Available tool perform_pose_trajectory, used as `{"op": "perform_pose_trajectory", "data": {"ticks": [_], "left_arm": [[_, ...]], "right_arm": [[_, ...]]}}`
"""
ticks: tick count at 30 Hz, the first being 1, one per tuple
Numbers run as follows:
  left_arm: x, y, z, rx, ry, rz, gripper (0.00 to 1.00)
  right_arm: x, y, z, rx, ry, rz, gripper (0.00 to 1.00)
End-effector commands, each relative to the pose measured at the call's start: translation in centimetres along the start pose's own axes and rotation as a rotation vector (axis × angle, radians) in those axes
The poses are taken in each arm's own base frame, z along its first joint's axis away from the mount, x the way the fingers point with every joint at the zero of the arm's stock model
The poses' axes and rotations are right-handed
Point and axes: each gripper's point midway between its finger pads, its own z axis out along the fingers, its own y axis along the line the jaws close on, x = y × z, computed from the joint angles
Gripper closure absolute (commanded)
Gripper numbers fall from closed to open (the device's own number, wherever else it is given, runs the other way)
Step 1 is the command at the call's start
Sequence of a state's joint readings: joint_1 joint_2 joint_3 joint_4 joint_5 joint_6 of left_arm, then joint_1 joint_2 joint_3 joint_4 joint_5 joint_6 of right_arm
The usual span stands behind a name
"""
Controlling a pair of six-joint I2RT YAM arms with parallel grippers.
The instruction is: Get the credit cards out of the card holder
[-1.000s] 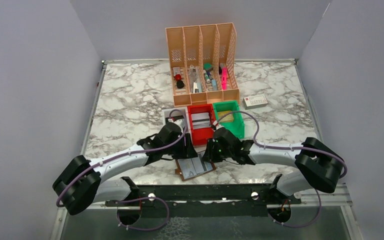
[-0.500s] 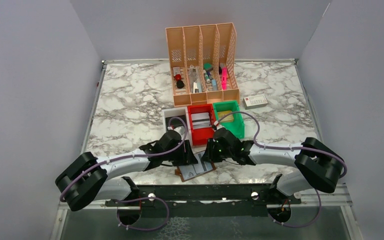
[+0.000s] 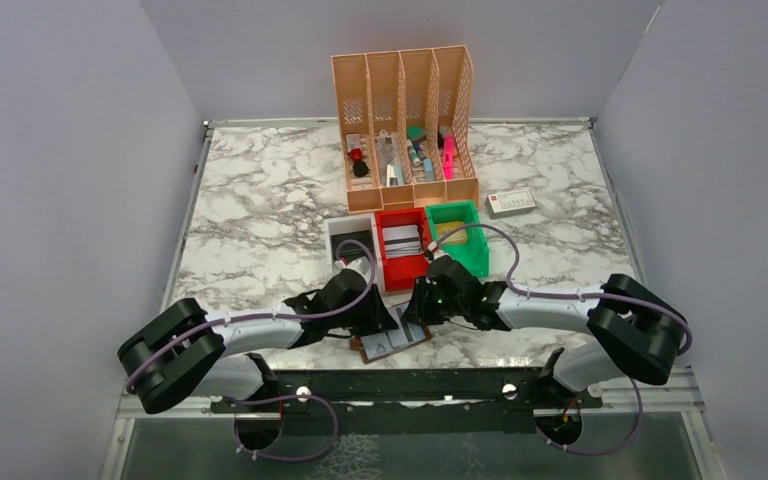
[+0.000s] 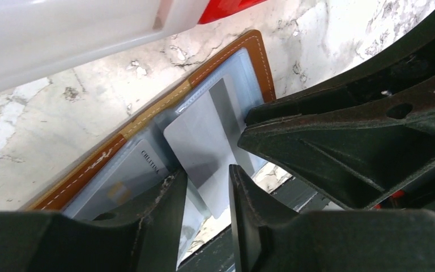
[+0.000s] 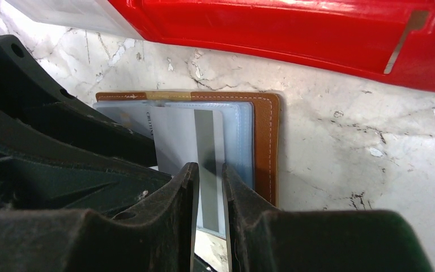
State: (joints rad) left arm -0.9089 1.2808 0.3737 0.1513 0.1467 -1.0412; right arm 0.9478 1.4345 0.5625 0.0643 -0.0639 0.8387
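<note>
The brown card holder (image 3: 392, 341) lies open near the table's front edge, its grey inside up. Both grippers meet over it. A pale grey credit card (image 4: 204, 141) sticks out of the card holder's (image 4: 226, 56) sleeve toward the holder's middle fold. My left gripper (image 4: 207, 192) stands partly open, with that card's free end in the gap between its fingers. A second card with printed lettering (image 4: 130, 170) stays in the sleeve. My right gripper (image 5: 208, 181) sits low over the card holder (image 5: 266, 141), jaws a narrow gap apart above the card's dark stripe (image 5: 205, 141).
A white bin (image 3: 345, 235), a red bin (image 3: 401, 245) with cards and a green bin (image 3: 457, 235) stand just behind the holder. A peach desk organizer (image 3: 405, 120) is further back, with a white box with a red end (image 3: 511, 203) to its right. A black rail (image 3: 400, 385) borders the front.
My left arm has moved toward the front edge and lower onto the holder, and its jaws have narrowed. The right arm and the holder have stayed in place.
</note>
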Motion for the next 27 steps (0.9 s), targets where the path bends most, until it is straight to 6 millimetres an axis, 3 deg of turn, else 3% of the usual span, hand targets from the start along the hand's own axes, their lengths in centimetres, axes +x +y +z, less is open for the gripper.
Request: {"op": "perform_pose_trajectory", "data": {"ticks": [1, 11, 27], "left_arm": [[1.3, 4.3, -0.1, -0.139, -0.011, -0.039, 0.65], [0.5, 2.3, 0.0, -0.054, -0.037, -0.026, 0.99], [-0.7, 2.7, -2.1, -0.12, -0.089, 0.029, 1.0]], "right_arm": [[2.7, -3.0, 0.5, 0.099, 0.087, -0.001, 0.72], [2.4, -2.9, 0.7, 0.103, 0.083, 0.0, 0.72], [2.0, -3.3, 0.7, 0.132, 0.063, -0.003, 0.69]]}}
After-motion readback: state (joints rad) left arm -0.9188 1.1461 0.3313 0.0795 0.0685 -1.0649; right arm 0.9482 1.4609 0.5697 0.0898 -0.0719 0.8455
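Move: The white credit card with the grey stripe lies in the open card holder. Its middle is about 2 cm to the right of the left hand, 1 cm ahead and 1 cm below. From the left hand, the holder's own middle is roughly 1 cm left and 1 cm back. The red box's middle is some 15 cm ahead and 1 cm right, the white box's 15 cm ahead and 9 cm left. For the right hand the card's middle is about 1 cm left, level with it, 1 cm below. The left fingers close from part-open to shut and pinch the card's left edge after dipping about half a centimetre, then draw the card up and left, the hand ending about 1.5 cm left of its start with almost no turn. The right hand eases half a centimetre left onto the pocket side, then stays there with its fingers parted. ##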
